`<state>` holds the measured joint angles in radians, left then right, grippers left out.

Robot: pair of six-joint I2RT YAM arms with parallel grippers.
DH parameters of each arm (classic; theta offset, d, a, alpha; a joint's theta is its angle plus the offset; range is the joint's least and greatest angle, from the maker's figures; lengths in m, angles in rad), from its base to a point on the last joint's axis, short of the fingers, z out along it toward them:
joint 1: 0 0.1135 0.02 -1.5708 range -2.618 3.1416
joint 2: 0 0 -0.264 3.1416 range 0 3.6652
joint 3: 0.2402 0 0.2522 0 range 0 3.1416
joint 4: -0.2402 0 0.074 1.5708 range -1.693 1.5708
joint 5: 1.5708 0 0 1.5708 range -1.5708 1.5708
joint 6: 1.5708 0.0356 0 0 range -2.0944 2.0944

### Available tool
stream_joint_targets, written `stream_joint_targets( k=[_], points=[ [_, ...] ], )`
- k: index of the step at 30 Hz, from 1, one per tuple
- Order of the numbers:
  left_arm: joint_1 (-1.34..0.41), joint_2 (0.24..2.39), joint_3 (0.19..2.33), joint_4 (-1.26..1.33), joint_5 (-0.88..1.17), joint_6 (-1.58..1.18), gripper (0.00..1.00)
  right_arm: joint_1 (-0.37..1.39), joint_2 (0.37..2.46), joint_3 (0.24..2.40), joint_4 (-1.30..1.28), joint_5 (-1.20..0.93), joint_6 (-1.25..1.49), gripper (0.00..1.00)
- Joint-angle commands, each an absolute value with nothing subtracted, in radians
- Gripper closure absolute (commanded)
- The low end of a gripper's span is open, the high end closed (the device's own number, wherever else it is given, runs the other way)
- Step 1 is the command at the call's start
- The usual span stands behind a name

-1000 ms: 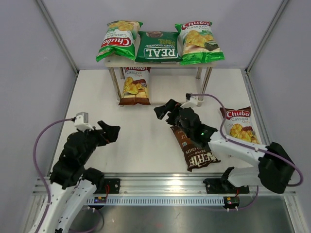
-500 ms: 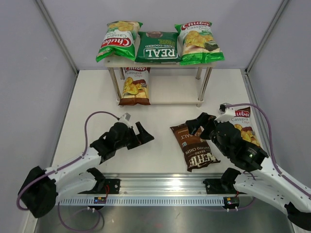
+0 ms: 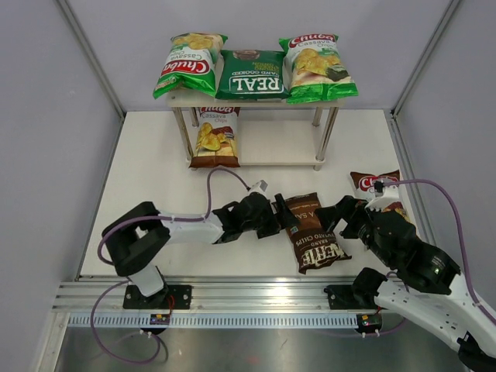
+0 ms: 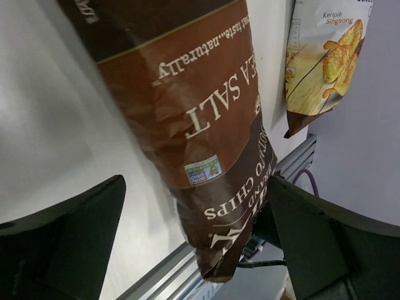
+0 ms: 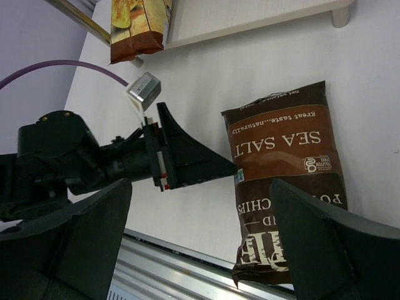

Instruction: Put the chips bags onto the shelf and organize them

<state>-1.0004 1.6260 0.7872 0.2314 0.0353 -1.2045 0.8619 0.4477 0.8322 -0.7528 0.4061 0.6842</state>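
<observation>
The shelf [image 3: 275,147] stands at the back. Its top tier carries two light-green Chuba bags [image 3: 190,62] [image 3: 316,66] with the dark-green REAL bag [image 3: 249,75] between them. A brown-and-white Chuba bag [image 3: 215,136] lies on the lower tier. The dark-brown Kettle bag [image 3: 314,231] lies flat on the table. My left gripper [image 3: 275,215] is open at its left edge, and in the left wrist view the Kettle bag [image 4: 200,125] runs between the fingers [image 4: 62,244]. My right gripper [image 3: 341,213] hangs open at the bag's right edge. Another brown-and-white Chuba bag [image 3: 372,184] lies at the right, partly behind the right arm.
The aluminium rail [image 3: 256,298] with both arm bases runs along the near edge. Grey walls close in the sides and back. In the right wrist view the left gripper [image 5: 187,162] points at the Kettle bag [image 5: 287,175], near the lower shelf board [image 5: 250,19].
My left arm has swung from the left side across to the Kettle bag's left edge. My right arm has pulled back from the shelf front to the bag's right side. Both stayed open.
</observation>
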Motion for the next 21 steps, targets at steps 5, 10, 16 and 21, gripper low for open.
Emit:
stream_joint_targets(
  k=[5,10,16,21],
  points=[
    [-1.04,1.782,0.908,0.301,0.005,-1.322,0.01,0.857,0.376,0.899,-0.811,0.399,0.676,0.02],
    [-1.057,1.836,0.925,0.265,-0.054,-1.359,0.03,0.857,0.356,0.908,-0.824,0.38,0.684,0.02],
    [-1.065,1.842,0.901,0.316,-0.071,-1.371,0.37,0.856,0.344,0.887,-0.812,0.379,0.686,0.02],
    [-1.065,1.773,0.807,0.42,-0.107,-1.371,0.69,0.856,0.344,0.865,-0.795,0.365,0.68,0.02]
  ],
)
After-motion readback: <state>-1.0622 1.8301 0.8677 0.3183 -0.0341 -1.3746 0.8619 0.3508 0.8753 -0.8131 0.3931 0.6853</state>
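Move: The brown sea-salt chips bag lies flat with its middle about 7 cm to my left hand's right, 5 cm back and 5 cm below. The other brown chips bag is roughly 26 cm to the right of my left hand and nearly level with it. The lower shelf's middle is some 20 cm ahead of my left hand and 8 cm to its left. From my right hand, the sea-salt bag is almost straight below, about 22 cm down and 2 cm ahead. I carry my open left hand about 4 cm right and nearly as far down onto the sea-salt bag's left side, tipping the fingers a little steeper. Once there I hold the hand almost still and close the fingers from wide open to about a third, pinching the bag's film between them. My empty right hand eases clear, some 3 cm up, back and right, fingers open. ##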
